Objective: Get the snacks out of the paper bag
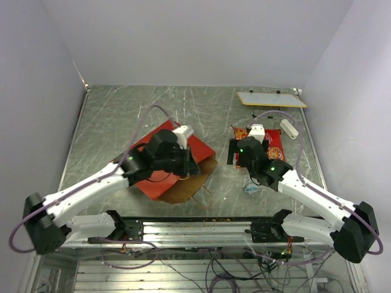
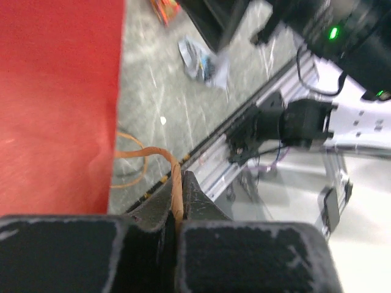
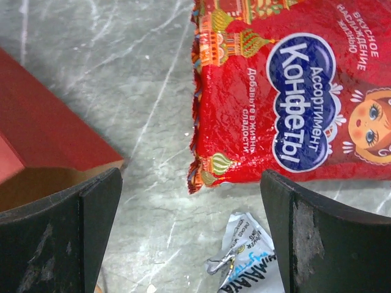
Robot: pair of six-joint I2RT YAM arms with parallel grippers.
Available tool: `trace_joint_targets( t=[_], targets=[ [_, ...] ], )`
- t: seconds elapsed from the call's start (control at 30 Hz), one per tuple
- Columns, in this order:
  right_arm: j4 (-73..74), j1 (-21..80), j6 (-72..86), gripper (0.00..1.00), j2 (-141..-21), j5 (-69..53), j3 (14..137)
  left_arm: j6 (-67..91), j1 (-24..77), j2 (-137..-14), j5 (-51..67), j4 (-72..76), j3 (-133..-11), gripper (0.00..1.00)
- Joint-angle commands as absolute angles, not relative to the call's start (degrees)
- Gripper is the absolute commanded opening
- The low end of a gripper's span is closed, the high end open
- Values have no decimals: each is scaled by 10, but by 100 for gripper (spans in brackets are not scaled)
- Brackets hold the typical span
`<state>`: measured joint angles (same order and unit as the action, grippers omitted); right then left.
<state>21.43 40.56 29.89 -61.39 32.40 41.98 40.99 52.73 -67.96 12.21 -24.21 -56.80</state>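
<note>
The paper bag (image 1: 160, 179) lies on its side, red outside, its brown mouth facing the near edge. My left gripper (image 1: 188, 165) sits at that mouth, shut on the bag's thin tan loop handle (image 2: 177, 183), beside the bag's red wall (image 2: 55, 104). A big red snack packet with a blue logo (image 3: 293, 91) lies flat on the table, right of the bag (image 3: 43, 134). Below it lies a small silvery wrapper (image 3: 244, 262). My right gripper (image 3: 192, 207) hovers open over bare table between bag corner and packet, holding nothing. That packet (image 1: 275, 146) lies just past the right gripper (image 1: 235, 157).
A flat white board (image 1: 270, 99) lies at the back right, with a small white cylinder (image 1: 288, 128) near the right edge. The silvery wrapper (image 2: 201, 58) lies in front of the right arm. The arms' metal rail (image 1: 195, 229) runs along the near edge.
</note>
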Motion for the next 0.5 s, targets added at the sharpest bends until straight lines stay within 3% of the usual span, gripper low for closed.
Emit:
trace_joint_targets(
  t=[0.0,0.07,0.13,0.23,0.3,0.47],
  targets=[
    [187,403,257,96,-549,250,400,415,468,-599,79,-269,-545,7],
    [132,404,195,95,-510,152,369,415,447,-575,81,-280,-539,7],
    [56,406,140,86,-472,42,325,418,438,-558,77,-288,-532,7],
    [-50,421,95,83,-438,-71,266,426,435,-538,56,-309,-530,7],
    [-104,437,24,74,-446,-182,246,437,434,-515,43,-310,-523,7],
    [-157,529,-112,73,-527,-183,283,457,435,-487,34,-314,-509,7]
  ],
)
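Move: The right hand's goal, the mouth of the paper bag, lies about 19 cm to its left, 10 cm back and 8 cm lower. The red candy pack lies some 5 cm ahead and 8 cm to the right of that hand, and the silver wrapper 8 cm back and 4 cm right, both about 13 cm below it. The left hand, gripping the bag's handle, has the mouth about 13 cm below it and 3 cm left, level fore and aft. Right hand swings 12 cm left and back to the bag mouth, turning counter-clockwise; left draws the handle 8 cm left. ##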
